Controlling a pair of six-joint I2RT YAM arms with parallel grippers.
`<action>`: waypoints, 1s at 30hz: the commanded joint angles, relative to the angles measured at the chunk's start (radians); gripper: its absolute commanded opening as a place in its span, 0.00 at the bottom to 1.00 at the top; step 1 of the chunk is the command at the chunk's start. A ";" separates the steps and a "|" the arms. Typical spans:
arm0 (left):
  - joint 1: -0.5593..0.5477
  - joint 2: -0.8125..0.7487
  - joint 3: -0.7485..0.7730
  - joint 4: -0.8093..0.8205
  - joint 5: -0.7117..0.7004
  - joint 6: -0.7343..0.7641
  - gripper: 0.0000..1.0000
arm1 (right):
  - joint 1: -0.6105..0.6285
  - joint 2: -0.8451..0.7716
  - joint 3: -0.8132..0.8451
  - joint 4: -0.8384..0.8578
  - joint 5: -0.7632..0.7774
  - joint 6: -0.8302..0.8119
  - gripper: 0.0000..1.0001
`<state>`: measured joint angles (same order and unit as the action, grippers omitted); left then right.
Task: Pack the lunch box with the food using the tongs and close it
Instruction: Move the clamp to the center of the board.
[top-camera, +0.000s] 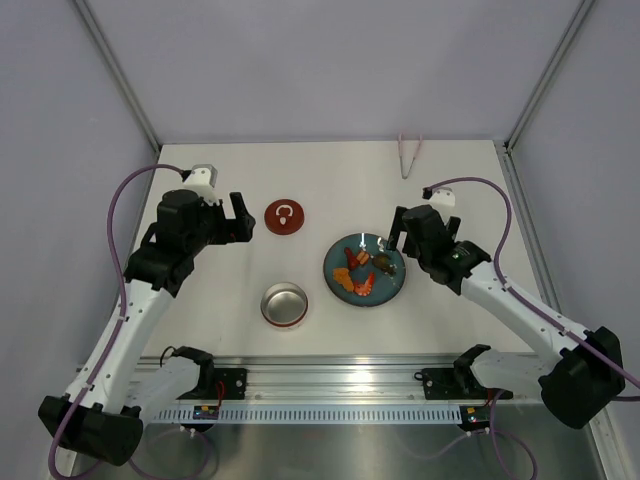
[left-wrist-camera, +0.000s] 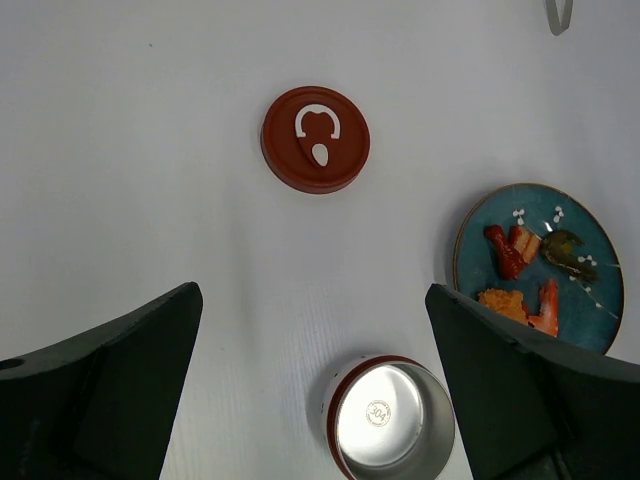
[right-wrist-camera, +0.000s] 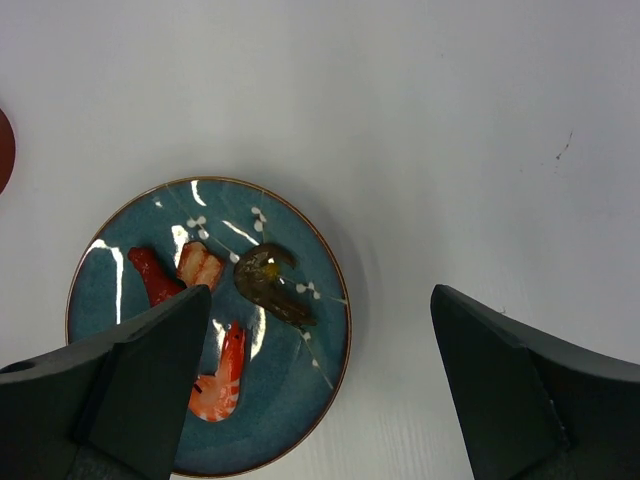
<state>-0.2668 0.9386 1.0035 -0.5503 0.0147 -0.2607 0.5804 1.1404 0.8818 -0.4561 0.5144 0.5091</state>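
Observation:
The lunch box (top-camera: 284, 304), a small round steel container with a reddish rim, stands open and empty near the front; in the left wrist view it (left-wrist-camera: 390, 420) lies between my open fingers. Its dark red lid (top-camera: 284, 216) (left-wrist-camera: 315, 139) with a white loop lies flat behind it. The food (top-camera: 358, 272) (left-wrist-camera: 515, 250) (right-wrist-camera: 268, 285) sits on a teal plate (top-camera: 387, 291) (right-wrist-camera: 290, 370). The tongs (top-camera: 410, 153) lie at the far edge. My left gripper (top-camera: 240, 220) (left-wrist-camera: 312, 300) hangs open beside the lid. My right gripper (top-camera: 395, 232) (right-wrist-camera: 320, 295) hangs open over the plate's right rim.
The white table ends in grey walls with metal corner posts (top-camera: 120, 75) at the back. An aluminium rail (top-camera: 330, 385) with both arm bases runs along the near edge. Cables (top-camera: 120, 215) loop off each wrist.

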 joint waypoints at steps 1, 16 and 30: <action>-0.003 0.008 0.003 0.050 0.030 0.012 0.99 | -0.005 0.010 0.003 0.002 0.041 0.022 0.99; -0.012 0.028 0.018 0.026 -0.002 0.005 0.99 | -0.101 0.145 0.176 -0.052 0.006 -0.070 0.99; -0.015 0.037 0.018 0.030 -0.010 0.005 0.99 | -0.358 0.699 0.734 -0.110 -0.278 -0.231 1.00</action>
<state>-0.2779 0.9699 1.0035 -0.5510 0.0151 -0.2615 0.2390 1.7851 1.5162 -0.5262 0.2955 0.3244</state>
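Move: The clamp lies flat near the board's far edge, about 33 cm ahead of the right hand, 2 cm to its right and 16 cm below. The plate of food is close by the hand, some 3 cm back and 10 cm to its left, with the red lid about 12 cm ahead and 32 cm left; both lie some 16 cm down. From the left hand the clamp is roughly 33 cm ahead, 42 cm right and 25 cm below. Towards the clamp, still out of reach ahead, the right hand sets off after a slight sink, sweeping forward about 16 cm and a little right, away from the plate and at nearly the same height. Its fingers stay wide open and tip some 10 degrees further down; it is still travelling at the end and touches nothing. ##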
